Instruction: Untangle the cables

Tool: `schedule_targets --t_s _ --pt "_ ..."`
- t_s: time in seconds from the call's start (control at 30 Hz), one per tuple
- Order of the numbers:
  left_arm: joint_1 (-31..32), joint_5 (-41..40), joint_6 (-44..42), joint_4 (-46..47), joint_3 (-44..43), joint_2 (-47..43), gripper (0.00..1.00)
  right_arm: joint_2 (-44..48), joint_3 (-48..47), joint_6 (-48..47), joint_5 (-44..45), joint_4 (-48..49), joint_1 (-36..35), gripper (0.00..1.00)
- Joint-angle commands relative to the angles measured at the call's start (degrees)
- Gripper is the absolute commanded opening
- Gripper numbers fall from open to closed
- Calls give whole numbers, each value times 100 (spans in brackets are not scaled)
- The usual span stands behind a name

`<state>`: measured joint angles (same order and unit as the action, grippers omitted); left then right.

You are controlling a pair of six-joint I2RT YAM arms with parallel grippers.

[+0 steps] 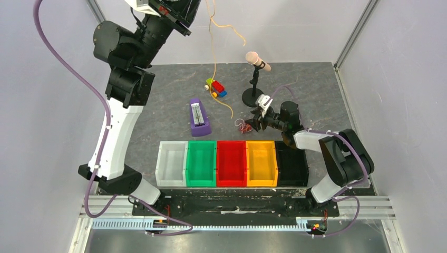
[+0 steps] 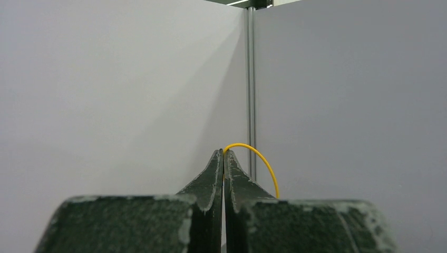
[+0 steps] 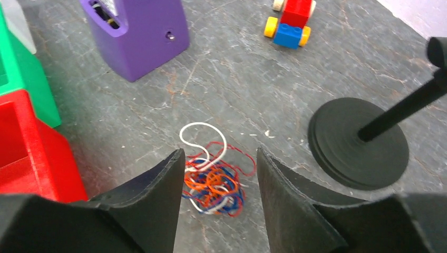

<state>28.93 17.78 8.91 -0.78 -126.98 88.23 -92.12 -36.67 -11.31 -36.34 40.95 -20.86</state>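
Note:
The cables lie as a small tangle [image 3: 216, 182] of white, red, blue and orange threads on the grey tabletop, seen too in the top view [image 1: 242, 125]. My right gripper [image 3: 220, 153] is low over the tangle, open, one finger on each side; neither finger [image 3: 168, 184] touches the threads. One thin yellow cable [image 1: 213, 47] hangs from the top edge down to the table. My left gripper [image 2: 223, 153] is raised high by the back wall and shut on that yellow cable [image 2: 262, 159], which arcs out of its tips.
A purple box [image 1: 198, 118], a toy brick car [image 1: 215, 87] and a microphone [image 1: 257, 60] on a black round base [image 3: 358, 142] stand around the tangle. A row of bins runs in front, from white [image 1: 171, 163] through green, red [image 3: 31, 153] and orange to black [image 1: 291, 163].

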Motion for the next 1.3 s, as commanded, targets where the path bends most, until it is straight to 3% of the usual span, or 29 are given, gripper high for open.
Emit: schedule_targets --t_s 0.0,0.17,0.3,0.47,0.93,1.1,1.27 --pt "-18 -128 -377 -163 415 -275 2 264 -557 -25 -291 -590 152 58" --pt "-12 -309 -886 -529 1499 -944 2 697 -1095 -274 -486 -2085 260 78" --pt "-19 50 -1139 -631 2657 -1653 2 1171 -1072 -346 -576 -2707 444 84" --pt "-19 495 -1080 -834 3409 -2171 2 1528 -1118 -423 -572 -3197 703 90" --pt "295 1267 -493 -936 3506 -2039 2 1905 -1559 -388 -454 -4807 1157 95" --pt "964 1673 -446 -880 3524 -1804 2 1981 -1614 -351 -324 -5289 1414 96" --pt "1718 1561 -548 -635 3651 -1403 2 1857 -1621 -328 -369 -5620 2017 97"
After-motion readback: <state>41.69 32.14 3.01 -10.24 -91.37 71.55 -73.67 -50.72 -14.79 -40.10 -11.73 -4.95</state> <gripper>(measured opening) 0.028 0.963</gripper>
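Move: For the left hand, high up with the yellow cable pinched in its tips, the yellow bin lies about 15 cm to the right, 9 cm back and 65 cm below; the leftover tangle is some 7 cm ahead and 9 cm right, similarly far down. From the right hand, that tangle lies about 3 cm ahead, 3 cm left and 9 cm below. The microphone stand's base is 11 cm beyond the tangle and 4 cm right of it; the red bin, 13 cm nearer the robot and 4 cm left of it. Keeping its pinch on the yellow cable, the left hand lowers some 19 cm, mostly straight down at first, then swings back and right about 8 cm each towards the yellow bin, its wrist tipping down and turning clockwise. The half-open right hand spreads wide, rises about 6 cm and withdraws some 10 cm right, away from the tangle. ##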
